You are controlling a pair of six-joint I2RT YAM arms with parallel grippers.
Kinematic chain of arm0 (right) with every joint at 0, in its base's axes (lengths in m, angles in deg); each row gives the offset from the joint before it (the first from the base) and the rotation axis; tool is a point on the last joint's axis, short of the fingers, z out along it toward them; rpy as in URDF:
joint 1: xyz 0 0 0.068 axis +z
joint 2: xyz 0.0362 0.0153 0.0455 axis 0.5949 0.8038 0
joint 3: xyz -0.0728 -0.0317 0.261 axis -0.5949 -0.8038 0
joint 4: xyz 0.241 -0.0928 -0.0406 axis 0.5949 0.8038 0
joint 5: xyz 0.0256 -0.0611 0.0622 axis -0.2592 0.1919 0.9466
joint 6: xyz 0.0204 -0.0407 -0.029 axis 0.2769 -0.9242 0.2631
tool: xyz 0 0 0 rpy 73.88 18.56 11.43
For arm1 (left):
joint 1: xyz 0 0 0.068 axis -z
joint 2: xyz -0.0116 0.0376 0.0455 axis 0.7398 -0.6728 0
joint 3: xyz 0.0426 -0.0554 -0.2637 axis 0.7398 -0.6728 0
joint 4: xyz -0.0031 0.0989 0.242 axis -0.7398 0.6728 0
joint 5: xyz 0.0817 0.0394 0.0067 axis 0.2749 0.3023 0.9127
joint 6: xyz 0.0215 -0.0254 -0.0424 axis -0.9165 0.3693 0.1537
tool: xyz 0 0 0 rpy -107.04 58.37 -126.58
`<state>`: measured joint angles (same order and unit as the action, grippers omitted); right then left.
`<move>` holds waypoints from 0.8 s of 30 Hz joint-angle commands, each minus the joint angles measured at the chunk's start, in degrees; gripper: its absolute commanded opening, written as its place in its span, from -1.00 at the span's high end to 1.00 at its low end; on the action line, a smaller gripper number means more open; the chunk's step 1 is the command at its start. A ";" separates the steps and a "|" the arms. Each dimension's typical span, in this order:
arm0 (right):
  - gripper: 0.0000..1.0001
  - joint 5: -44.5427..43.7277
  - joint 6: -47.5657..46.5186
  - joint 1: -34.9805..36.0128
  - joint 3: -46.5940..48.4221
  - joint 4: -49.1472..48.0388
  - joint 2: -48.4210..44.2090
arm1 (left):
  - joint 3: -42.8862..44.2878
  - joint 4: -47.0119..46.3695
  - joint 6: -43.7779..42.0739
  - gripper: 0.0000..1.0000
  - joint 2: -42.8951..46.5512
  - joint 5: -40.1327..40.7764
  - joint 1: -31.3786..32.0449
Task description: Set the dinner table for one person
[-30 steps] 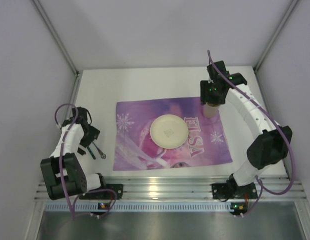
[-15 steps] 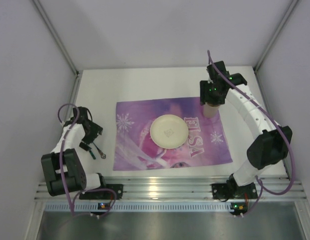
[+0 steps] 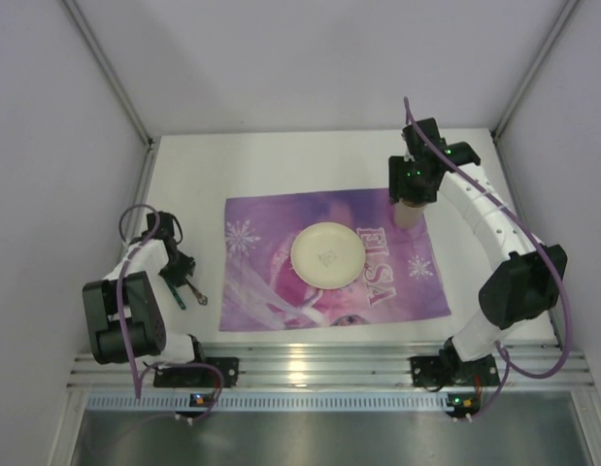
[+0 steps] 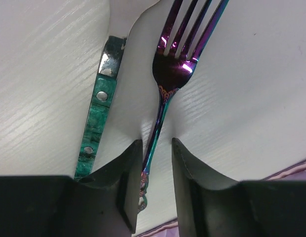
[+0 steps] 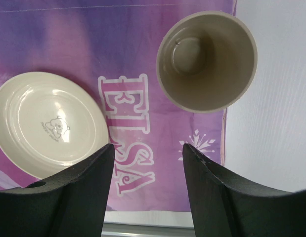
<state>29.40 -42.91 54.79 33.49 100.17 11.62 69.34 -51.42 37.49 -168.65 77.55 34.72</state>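
On the white dinner table [image 3: 193, 175] lies a purple "ELSA" placemat [image 3: 261, 282] with a cream plate [image 3: 328, 254] at its middle and a beige cup [image 3: 409, 216] at its far right corner. An iridescent fork [image 4: 173, 69] and a green-handled knife [image 4: 96, 123] lie side by side on the table, left of the placemat. My left gripper [image 4: 156, 148] is low over the fork's handle, jaws narrowly open on either side of it. My right gripper [image 5: 148, 153] is open and empty above the placemat [image 5: 157, 123], just short of the upright cup [image 5: 207, 59].
A ribbed aluminium rail [image 3: 310, 364] runs along the table's near edge. Grey walls with metal posts enclose the left, right and back. In the right wrist view the plate [image 5: 49, 123] is to the left, bare table [image 5: 276, 123] to the right.
My left gripper has swung in and dropped down onto the fork beside the placemat. The right arm, cup and plate have not moved.
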 commanded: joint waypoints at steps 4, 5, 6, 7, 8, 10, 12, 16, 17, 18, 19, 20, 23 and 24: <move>-0.16 0.55 0.19 -1.14 0.45 -0.84 -0.62 | -0.56 -5.22 -1.77 0.53 -4.98 -0.33 -0.10; -0.16 0.64 0.10 -1.41 0.54 -0.84 -0.53 | -0.56 -5.31 -2.20 0.54 -5.34 -0.07 -0.10; -0.16 0.64 0.19 -1.50 0.45 -0.84 -0.53 | -0.56 -5.66 -2.56 0.58 -5.60 0.02 -0.01; -0.16 0.73 0.19 -1.67 0.54 -0.93 -0.53 | -0.56 -5.57 -2.91 0.75 -6.13 0.19 -0.10; -0.16 0.90 0.19 -1.85 0.45 -0.93 -0.53 | -0.30 -5.75 -3.43 0.90 -6.57 0.19 -0.19; -0.16 0.99 0.28 -1.85 0.45 -0.93 -0.44 | -0.03 -6.19 -4.14 1.00 -7.53 0.19 -0.19; -0.16 1.17 0.28 -2.11 0.37 -0.93 -0.53 | 1.19 -6.10 -5.98 1.00 -7.98 0.46 -0.10; -0.15 1.34 0.28 -2.55 0.19 -0.93 -0.44 | 7.51 -2.86 -13.34 1.00 -7.54 1.07 -0.01; -0.16 1.52 0.28 -2.55 0.19 -0.93 -0.53 | 8.48 -2.24 -14.94 1.00 -7.19 1.59 -0.10; -0.15 1.52 0.36 -2.55 0.19 -0.93 -0.44 | 9.28 -1.62 -16.26 1.00 -6.40 2.30 -0.10; -0.15 1.60 0.36 -2.72 0.45 -0.93 -0.27 | 11.20 -0.31 -18.27 1.00 -5.61 3.61 -0.10; -0.15 1.69 0.36 -2.64 0.54 -0.93 -0.27 | 11.65 -0.82 -19.25 1.00 -4.47 3.01 -0.10; -0.15 2.48 0.62 -2.81 0.80 -1.11 0.35 | 13.41 -1.97 -22.33 1.00 -0.95 -2.52 -0.01; -0.15 2.66 0.63 -2.81 0.98 -1.11 0.61 | 14.03 -2.06 -22.77 1.00 -0.95 -3.92 0.25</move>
<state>30.95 -42.87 52.58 33.49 100.17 11.71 79.46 -52.78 20.00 -173.00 77.20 34.75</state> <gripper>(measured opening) 0.575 0.025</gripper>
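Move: The fork lies on the table right under my left hand, its handle running between my open fingers and its tines pointing ahead and to the left; its middle is about 3 cm ahead, 1 cm left and 1 cm below. The green-handled spoon is beside it, roughly 6 cm to my left and 1 cm ahead. The plate sits about 35 cm to my right, 7 cm ahead. From my right hand the fork is some 57 cm left, 8 cm back and 19 cm lower. My left fingers shut from about half open and pinch the fork's handle while I glide forward, level and close to the table, for about 3 cm. Then I lift some 3 cm, still easing forward and a little left, away from the spoon, with my wrist twisting about 15 degrees clockwise. ##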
